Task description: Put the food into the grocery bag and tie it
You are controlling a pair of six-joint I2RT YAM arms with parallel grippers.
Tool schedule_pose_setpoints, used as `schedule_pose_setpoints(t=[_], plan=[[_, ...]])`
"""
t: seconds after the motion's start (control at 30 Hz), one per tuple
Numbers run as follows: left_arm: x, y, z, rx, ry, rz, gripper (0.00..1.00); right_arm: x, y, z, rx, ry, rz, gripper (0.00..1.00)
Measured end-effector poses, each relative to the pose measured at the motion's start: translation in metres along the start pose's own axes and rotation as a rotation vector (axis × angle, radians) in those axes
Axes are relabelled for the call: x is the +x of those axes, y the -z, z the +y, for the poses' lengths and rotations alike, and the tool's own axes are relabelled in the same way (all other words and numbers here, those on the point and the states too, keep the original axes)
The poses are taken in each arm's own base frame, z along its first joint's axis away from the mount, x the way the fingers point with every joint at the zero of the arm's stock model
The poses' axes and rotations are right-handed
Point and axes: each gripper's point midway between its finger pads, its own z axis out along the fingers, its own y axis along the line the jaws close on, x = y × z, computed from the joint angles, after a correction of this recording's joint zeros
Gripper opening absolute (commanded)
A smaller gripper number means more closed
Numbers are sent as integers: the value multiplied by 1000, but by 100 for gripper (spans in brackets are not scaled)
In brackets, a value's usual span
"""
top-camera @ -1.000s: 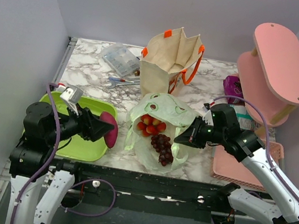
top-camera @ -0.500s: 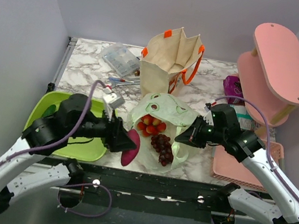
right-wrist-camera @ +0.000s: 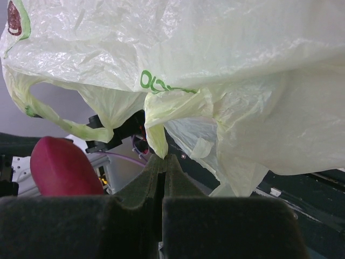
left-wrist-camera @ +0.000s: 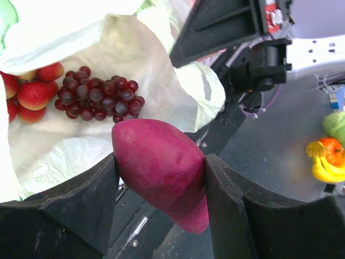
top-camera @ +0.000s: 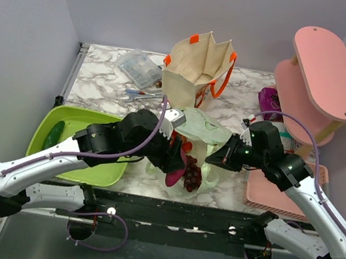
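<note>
The light green grocery bag (top-camera: 201, 126) lies open at the table's front middle. Inside it lie dark red grapes (left-wrist-camera: 99, 97) and strawberries (left-wrist-camera: 33, 91); the top view shows the grapes (top-camera: 191, 175) too. My left gripper (left-wrist-camera: 160, 162) is shut on a purple-red sweet potato (left-wrist-camera: 161, 172), which hangs over the bag's near rim, just left of the grapes. From above, that sweet potato (top-camera: 175, 170) points down from the left gripper (top-camera: 173, 159). My right gripper (right-wrist-camera: 163, 156) is shut on a fold of the bag's edge (right-wrist-camera: 159, 127), holding the bag's right side up (top-camera: 213, 159).
A stiff beige tote (top-camera: 197, 67) with orange handles stands behind the bag. A green tray (top-camera: 97, 167) holding a cucumber (top-camera: 54, 134) sits at front left. A pink shelf (top-camera: 329, 69) and pink basket (top-camera: 275, 193) stand on the right, a clear box (top-camera: 140, 67) at the back.
My left arm swung right, carrying the sweet potato from above the green tray to the bag's open mouth. The right gripper kept its pinch on the bag edge.
</note>
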Motion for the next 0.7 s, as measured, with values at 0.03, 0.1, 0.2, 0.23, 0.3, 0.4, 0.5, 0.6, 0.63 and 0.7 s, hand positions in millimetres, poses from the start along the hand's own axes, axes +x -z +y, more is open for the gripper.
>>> schedule_pose_setpoints(t=[0.03,0.1,0.2,0.23,0.3,0.4,0.5,0.6,0.63,0.7], plan=[[-2,-4,3,-17,1,-7,0,0,1,0,-2,0,-1,1],[-7,-13,9,-54,8,-21,0,0,1,1,-4,-7,-2,1],[-11,-30,20,-113,28,-30,0,0,2,2,-6,-17,-3,1],[-11,-35,24,-134,34,-29,0,0,2,2,-7,-20,-3,1],[-8,-47,34,-188,53,-17,0,0,3,3,-10,-21,-6,1],[-5,-59,47,-255,77,-6,0,0,4,4,-15,-20,-10,1],[-4,-65,59,-325,109,-16,12,-1,6,5,-20,-18,-14,1],[-7,-67,66,-369,140,-35,57,-1,7,7,-24,-17,-16,1],[-9,-68,67,-384,153,-44,64,-1,7,7,-24,-16,-16,1],[-13,-70,68,-398,167,-55,71,-2,7,8,-26,-16,-17,1]])
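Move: The left hand holds the sweet potato just short of the grocery bag's inside, whose middle is about 8 cm ahead, 2 cm right and 11 cm below. The grapes in it lie roughly 3 cm ahead, 5 cm right and 12 cm down; the red fruits some 11 cm ahead, 2 cm left, equally low. From the right hand, pinching the bag's edge, that inside is about 4 cm ahead, 7 cm left and 6 cm below. Left hand carries the sweet potato forward and down, about 10 cm, into the bag mouth, turning some 25 degrees counter-clockwise. ##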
